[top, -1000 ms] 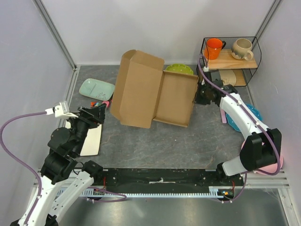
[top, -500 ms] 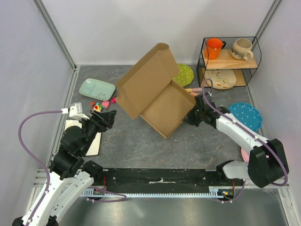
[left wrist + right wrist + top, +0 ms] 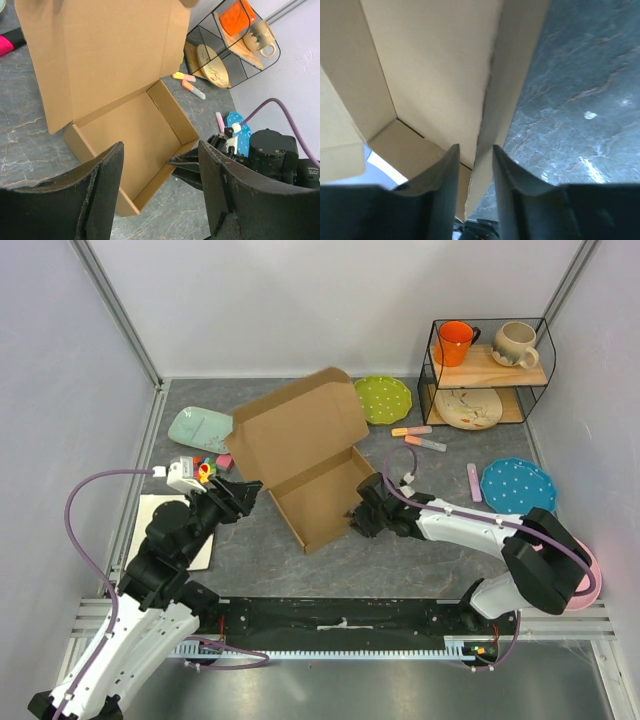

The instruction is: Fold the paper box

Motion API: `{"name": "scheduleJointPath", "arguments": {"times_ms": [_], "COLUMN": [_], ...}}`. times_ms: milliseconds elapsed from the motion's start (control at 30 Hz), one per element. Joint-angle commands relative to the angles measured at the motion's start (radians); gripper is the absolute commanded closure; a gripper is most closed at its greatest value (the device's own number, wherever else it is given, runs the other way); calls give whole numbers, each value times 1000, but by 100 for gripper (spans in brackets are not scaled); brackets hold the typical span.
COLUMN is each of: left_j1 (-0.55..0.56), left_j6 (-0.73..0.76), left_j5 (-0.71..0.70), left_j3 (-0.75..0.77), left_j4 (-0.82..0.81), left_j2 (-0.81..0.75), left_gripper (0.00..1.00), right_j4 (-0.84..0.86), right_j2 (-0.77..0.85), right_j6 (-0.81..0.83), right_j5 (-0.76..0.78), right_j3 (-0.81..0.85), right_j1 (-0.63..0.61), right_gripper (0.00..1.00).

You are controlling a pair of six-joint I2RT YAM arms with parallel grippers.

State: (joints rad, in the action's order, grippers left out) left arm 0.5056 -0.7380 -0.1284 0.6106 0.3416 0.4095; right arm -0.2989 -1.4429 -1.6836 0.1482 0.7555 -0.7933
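Note:
The paper box (image 3: 318, 496) is plain brown cardboard, standing on the table's middle with its tray upward and its lid (image 3: 296, 429) raised at the back left. My right gripper (image 3: 358, 516) is shut on the tray's near right wall, one finger inside and one outside, as the right wrist view (image 3: 474, 156) shows on the wall (image 3: 512, 80). My left gripper (image 3: 242, 496) is open and empty, just left of the box and apart from it. In the left wrist view (image 3: 160, 150) it faces the open tray (image 3: 127, 135).
A wire rack (image 3: 487, 370) with two mugs and a plate stands back right. A green plate (image 3: 382, 399), chalk sticks (image 3: 419, 437), a blue dotted plate (image 3: 516, 485), a pale green tray (image 3: 203, 427), small coloured bits (image 3: 208, 466) and a white board (image 3: 192, 540) surround the box.
The box has come from the back toward the table's middle and turned, drawn by my right gripper; its tray now lies flat and open. My left gripper has moved closer to the box.

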Motion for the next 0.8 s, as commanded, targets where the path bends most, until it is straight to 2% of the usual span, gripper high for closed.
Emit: {"name": "scheduleJointPath", "arguments": {"times_ms": [0,67,100,133,267,333,400,500,533,633,767], "left_j1": [-4,-4,-4,-4,-4,-4,-4,-4,-4,-4,-4], "left_j6": [-17,-5,0,8,28,40,46,54,52,51,49], "left_j5": [16,9,6,3,0,-2,-8,-26,-28,-24,-14], "left_j3": [0,1,3,5,11,11,0,-21,-28,-38,-46], "left_j4": [-39,-35,-33,-32,-23,-9,-1,11,10,10,-3], "left_j2": [8,6,8,9,11,5,-18,-47,-49,-43,-21], "left_gripper": [33,33,33,33,33,33,33,32,32,32,32], "right_j4": [67,-4,-31,-60,-207,-218,-221,-230,-236,-234,-140], "right_j2": [5,30,33,38,105,195,260,297,274,176,27], "right_j6": [-24,37,121,177,471,650,757,939,972,1045,1125], "right_j5": [100,129,134,137,192,331,484,516,516,475,377], "right_j3": [65,106,123,161,232,240,235,261,274,280,304], "right_j1": [-20,-20,-20,-18,-18,-12,12,197,317,512,600], "right_gripper": [45,36,28,26,23,23,23,24,24,25,29]}}
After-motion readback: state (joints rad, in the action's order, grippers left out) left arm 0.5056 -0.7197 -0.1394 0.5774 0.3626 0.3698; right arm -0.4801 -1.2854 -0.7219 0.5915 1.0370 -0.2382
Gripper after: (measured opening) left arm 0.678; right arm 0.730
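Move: The right fingers, already partly open, still straddle the near wall of the paper box; the box's middle is about 8 cm ahead and 5 cm left of that hand, slightly lower. The pink marker lies some 12 cm ahead and 27 cm right, the blue plate 10 cm ahead and 37 cm right, the orange marker 23 cm ahead and 16 cm right, all about 5 cm down. From the left hand the box is 9 cm ahead, 12 cm right and 23 cm below. Spread the right fingers to about three-quarters open to free the box's near wall and lift clear, then swing quickly about 25 cm right and 12 cm forward towards the pink marker, rising some 16 cm and starting to sink at the end. Roll the wrist about 50 degrees on the way, left side down. ##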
